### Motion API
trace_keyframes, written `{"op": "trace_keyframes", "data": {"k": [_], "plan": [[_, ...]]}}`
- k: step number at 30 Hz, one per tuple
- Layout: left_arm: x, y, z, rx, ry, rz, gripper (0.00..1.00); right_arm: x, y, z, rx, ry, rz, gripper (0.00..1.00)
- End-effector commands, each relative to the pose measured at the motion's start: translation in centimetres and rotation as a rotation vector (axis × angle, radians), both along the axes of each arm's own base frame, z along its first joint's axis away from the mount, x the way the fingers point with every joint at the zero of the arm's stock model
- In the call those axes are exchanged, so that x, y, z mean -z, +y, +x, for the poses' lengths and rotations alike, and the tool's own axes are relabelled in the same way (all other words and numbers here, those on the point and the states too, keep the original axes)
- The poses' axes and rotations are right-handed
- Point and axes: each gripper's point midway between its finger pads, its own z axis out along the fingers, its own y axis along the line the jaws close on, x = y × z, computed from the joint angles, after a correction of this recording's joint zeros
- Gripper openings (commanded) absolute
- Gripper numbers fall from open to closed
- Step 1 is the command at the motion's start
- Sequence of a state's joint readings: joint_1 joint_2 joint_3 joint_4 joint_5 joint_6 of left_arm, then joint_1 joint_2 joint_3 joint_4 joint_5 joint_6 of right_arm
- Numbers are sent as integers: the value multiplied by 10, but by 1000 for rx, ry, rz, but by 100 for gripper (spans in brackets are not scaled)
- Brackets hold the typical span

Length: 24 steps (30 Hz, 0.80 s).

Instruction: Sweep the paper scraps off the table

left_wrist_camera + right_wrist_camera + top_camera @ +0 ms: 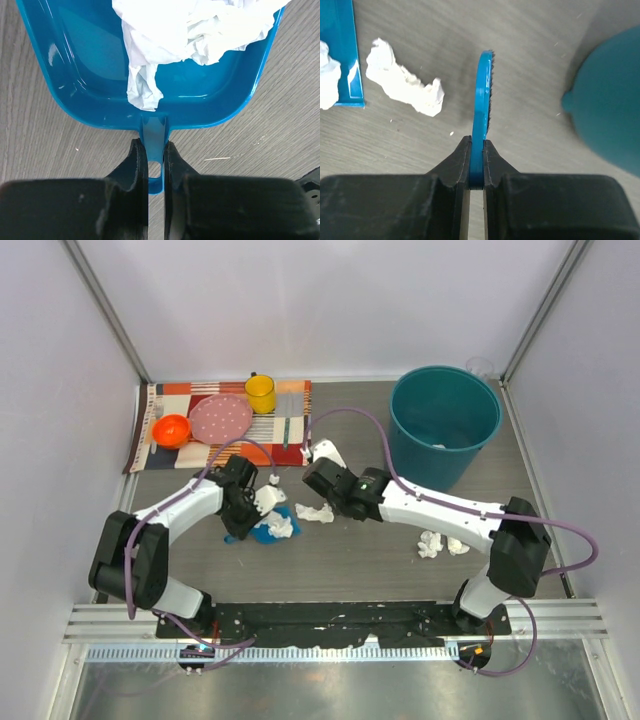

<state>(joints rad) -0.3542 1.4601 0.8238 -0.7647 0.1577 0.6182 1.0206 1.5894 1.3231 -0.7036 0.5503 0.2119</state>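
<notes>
My left gripper (pixel 154 155) is shut on the handle of a blue dustpan (pixel 95 75), which lies flat on the table (pixel 360 560). Crumpled white paper scraps (pixel 190 30) fill the pan's far end. From above, the left gripper (pixel 240 512) sits left of the dustpan (pixel 266 533). My right gripper (pixel 477 150) is shut on a thin blue brush (pixel 483 95) held on edge. One scrap (pixel 405 85) lies on the table between the brush and the dustpan's lip (pixel 342 50). From above, this scrap (pixel 315 512) lies below the right gripper (pixel 322 485). Two more scraps (pixel 430 543) lie under the right forearm.
A teal bucket (pixel 445 425) stands at the back right, close to the right arm. A striped placemat (pixel 290 440) at the back left carries a yellow mug (pixel 261 393), a pink plate (pixel 221 420) and an orange bowl (pixel 172 429). A metal rail (pixel 340 625) runs along the near edge.
</notes>
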Motion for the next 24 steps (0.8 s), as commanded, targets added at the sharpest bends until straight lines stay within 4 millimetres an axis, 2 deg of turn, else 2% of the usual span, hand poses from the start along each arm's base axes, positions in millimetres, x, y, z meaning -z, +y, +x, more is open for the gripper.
{"op": "trace_keyframes", "data": {"k": [1,2,3,6,10,14,20,24], "plan": [[-7,-9,7,43,-7,-28,0,26,20,-15,93,105,172,1],[-7,-11,8,47,-8,-36,0,27,29,-17,79,126,208,1],[-8,-14,7,52,-6,-45,0,24,47,-19,51,156,286,1],[-10,-16,7,57,-12,-48,0,23,76,-21,7,190,386,1],[-11,-18,9,66,-20,-49,0,28,100,-21,-45,224,456,1],[-7,-21,8,65,-6,-58,0,14,129,-29,-122,246,522,1],[-6,-32,3,88,15,-107,0,-15,147,-34,-171,237,624,1],[-10,-40,1,82,25,-154,0,-18,140,-29,-137,218,594,1]]}}
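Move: The right hand holds the brush some 14 cm above a loose paper scrap that lies about 7 cm to its left and roughly level with it. The dustpan, already loaded with scraps, is centred about 15 cm to its left and 3 cm back. The bin stands some 18 cm to its right and 11 cm ahead. From the left hand, the scrap is about 15 cm to the right and 5 cm ahead. Down about 4 cm and slightly back first, then the right hand sweeps the brush left by some 12 cm, over the scrap's place to the dustpan. It rolls its left side up nearly 30 degrees and tips farther down, grip kept. The left hand keeps the dustpan low by its handle and eases it about 2 cm right, against the sweep. ##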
